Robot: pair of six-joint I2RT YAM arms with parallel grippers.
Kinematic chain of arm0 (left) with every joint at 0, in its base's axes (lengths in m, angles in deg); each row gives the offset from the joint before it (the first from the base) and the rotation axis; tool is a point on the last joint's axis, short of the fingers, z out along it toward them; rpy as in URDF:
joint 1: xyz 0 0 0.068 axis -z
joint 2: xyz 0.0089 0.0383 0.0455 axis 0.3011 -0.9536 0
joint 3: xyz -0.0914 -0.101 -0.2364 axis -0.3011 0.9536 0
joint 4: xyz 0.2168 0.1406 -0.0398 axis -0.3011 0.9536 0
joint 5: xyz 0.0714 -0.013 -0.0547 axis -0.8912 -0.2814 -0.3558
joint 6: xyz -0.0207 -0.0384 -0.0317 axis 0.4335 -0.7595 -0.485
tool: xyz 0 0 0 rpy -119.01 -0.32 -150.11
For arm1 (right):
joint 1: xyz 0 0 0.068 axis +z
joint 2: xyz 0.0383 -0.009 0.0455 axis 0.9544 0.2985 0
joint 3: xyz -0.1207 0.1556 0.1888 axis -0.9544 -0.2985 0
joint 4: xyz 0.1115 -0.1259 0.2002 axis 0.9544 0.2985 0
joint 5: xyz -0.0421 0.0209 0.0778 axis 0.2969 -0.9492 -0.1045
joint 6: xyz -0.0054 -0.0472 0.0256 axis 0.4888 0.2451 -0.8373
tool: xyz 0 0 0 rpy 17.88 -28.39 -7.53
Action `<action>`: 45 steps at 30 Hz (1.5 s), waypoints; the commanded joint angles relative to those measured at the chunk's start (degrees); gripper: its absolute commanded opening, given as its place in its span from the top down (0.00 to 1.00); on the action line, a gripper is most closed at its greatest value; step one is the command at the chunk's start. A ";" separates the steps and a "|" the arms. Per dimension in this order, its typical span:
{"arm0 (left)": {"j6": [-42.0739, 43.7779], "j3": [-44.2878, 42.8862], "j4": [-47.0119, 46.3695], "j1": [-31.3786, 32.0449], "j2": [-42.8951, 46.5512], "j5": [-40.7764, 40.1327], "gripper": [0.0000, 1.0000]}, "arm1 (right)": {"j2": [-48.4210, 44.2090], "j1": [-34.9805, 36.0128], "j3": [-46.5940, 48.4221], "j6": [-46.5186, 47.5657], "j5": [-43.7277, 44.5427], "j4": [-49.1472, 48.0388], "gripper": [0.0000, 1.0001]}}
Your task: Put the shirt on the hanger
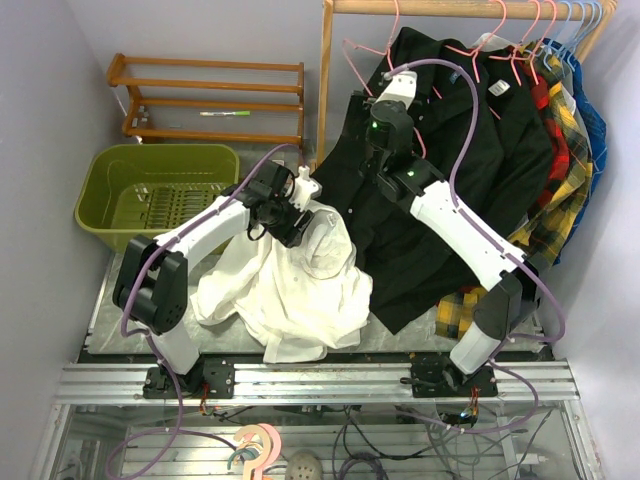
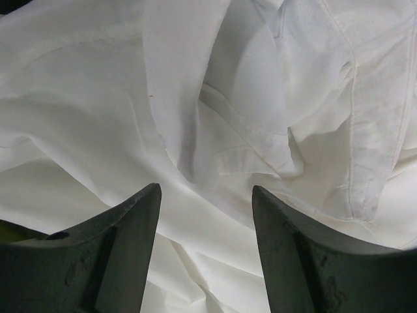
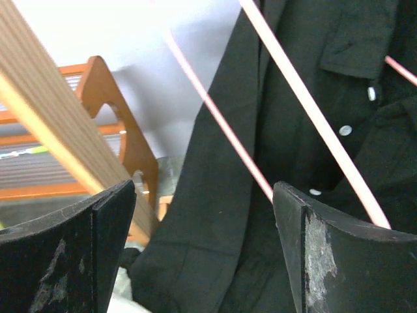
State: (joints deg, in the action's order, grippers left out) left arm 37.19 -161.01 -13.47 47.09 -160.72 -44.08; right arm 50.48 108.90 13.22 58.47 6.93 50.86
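Note:
The white shirt (image 1: 290, 290) lies crumpled in a heap on the table in front of the left arm, one part raised toward my left gripper (image 1: 303, 213). In the left wrist view that gripper (image 2: 205, 188) stands open just above the shirt (image 2: 195, 98), with loose fabric under and between the fingers. The pink hanger (image 1: 362, 62) hangs from the rail in front of a black shirt. My right gripper (image 1: 368, 92) is raised to it. In the right wrist view it (image 3: 203, 184) is open, and a wire of the hanger (image 3: 221, 124) runs down between the fingers, close to the right one.
A black shirt (image 1: 470, 170) and a yellow plaid shirt (image 1: 560, 180) hang on the wooden rail (image 1: 450, 8), whose post (image 1: 325, 80) stands just left of the right gripper. A green basket (image 1: 160, 190) and a wooden rack (image 1: 210, 95) sit at the back left.

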 commanded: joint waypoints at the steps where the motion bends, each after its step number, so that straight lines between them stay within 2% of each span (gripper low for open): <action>1: 0.00 -0.04 -1.01 0.13 -0.63 1.62 0.31 | -2.63 -1.91 -0.15 4.81 -2.29 -2.92 0.14; 6: 0.34 -0.27 -0.57 0.15 -0.90 1.81 0.31 | -6.36 -1.95 1.11 5.88 -20.96 -0.66 0.14; 12: 0.50 -0.26 -0.41 0.19 -1.02 1.64 0.32 | -9.65 -1.92 6.64 5.24 -34.54 6.77 0.16; 15: 0.61 -0.27 -0.49 0.18 -0.84 1.67 0.32 | -12.31 -2.10 6.37 6.85 -31.75 6.72 0.15; 17: 0.61 -0.34 -0.34 0.16 -0.97 1.94 0.32 | -12.32 -5.34 7.68 6.60 -30.09 8.28 0.14; 20: 0.58 -0.23 -0.23 0.22 -0.95 2.51 0.32 | -10.20 -14.37 10.25 3.69 -35.78 10.82 0.12; 24: 0.79 -0.32 0.01 0.23 -0.87 2.74 0.32 | -6.28 -18.90 13.47 2.52 -38.88 12.39 0.10; 30: 1.13 -0.05 0.03 0.23 -0.57 2.39 0.32 | -0.05 -19.27 17.47 -0.91 -44.48 12.61 0.10; 35: 1.46 0.45 0.02 0.23 0.00 1.62 0.32 | 1.10 -19.20 15.97 -3.22 -47.88 10.27 0.10; 41: 1.54 0.44 0.20 0.23 -0.44 1.78 0.32 | 1.92 -18.81 12.84 -4.31 -47.58 10.39 0.13; 45: 1.23 -0.04 0.41 0.23 -0.42 1.28 0.32 | 0.30 -15.95 7.38 -2.64 -42.01 8.93 0.20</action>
State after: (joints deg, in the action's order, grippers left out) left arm 38.06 -160.79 -13.34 47.20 -161.18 -43.10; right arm 52.27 90.39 25.15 55.41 -38.90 61.02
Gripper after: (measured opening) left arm 0.683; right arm 0.837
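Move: The pink hanger, hooked on the rack's rail, has its middle some 3 cm ahead and 4 cm right of the right hand, about level with it. The rack post stands roughly 8 cm ahead and 7 cm left, its middle about 8 cm lower. The black shirts hang around 10 cm right and 5 cm back, some 18 cm below. From the left hand, the hanger is about 16 cm ahead, 17 cm right and 28 cm above. Back, up and a little left the right hand pulls first, rising about 14 cm clear of its spot beside the hanger; it then sweeps right and comes forward and down beside the hanger again, ending slightly higher, farther out and more to the right. The wrist turns about 25 degrees counter-clockwise, so the open fingers point forward-left with both hanger limbs in view between them. ##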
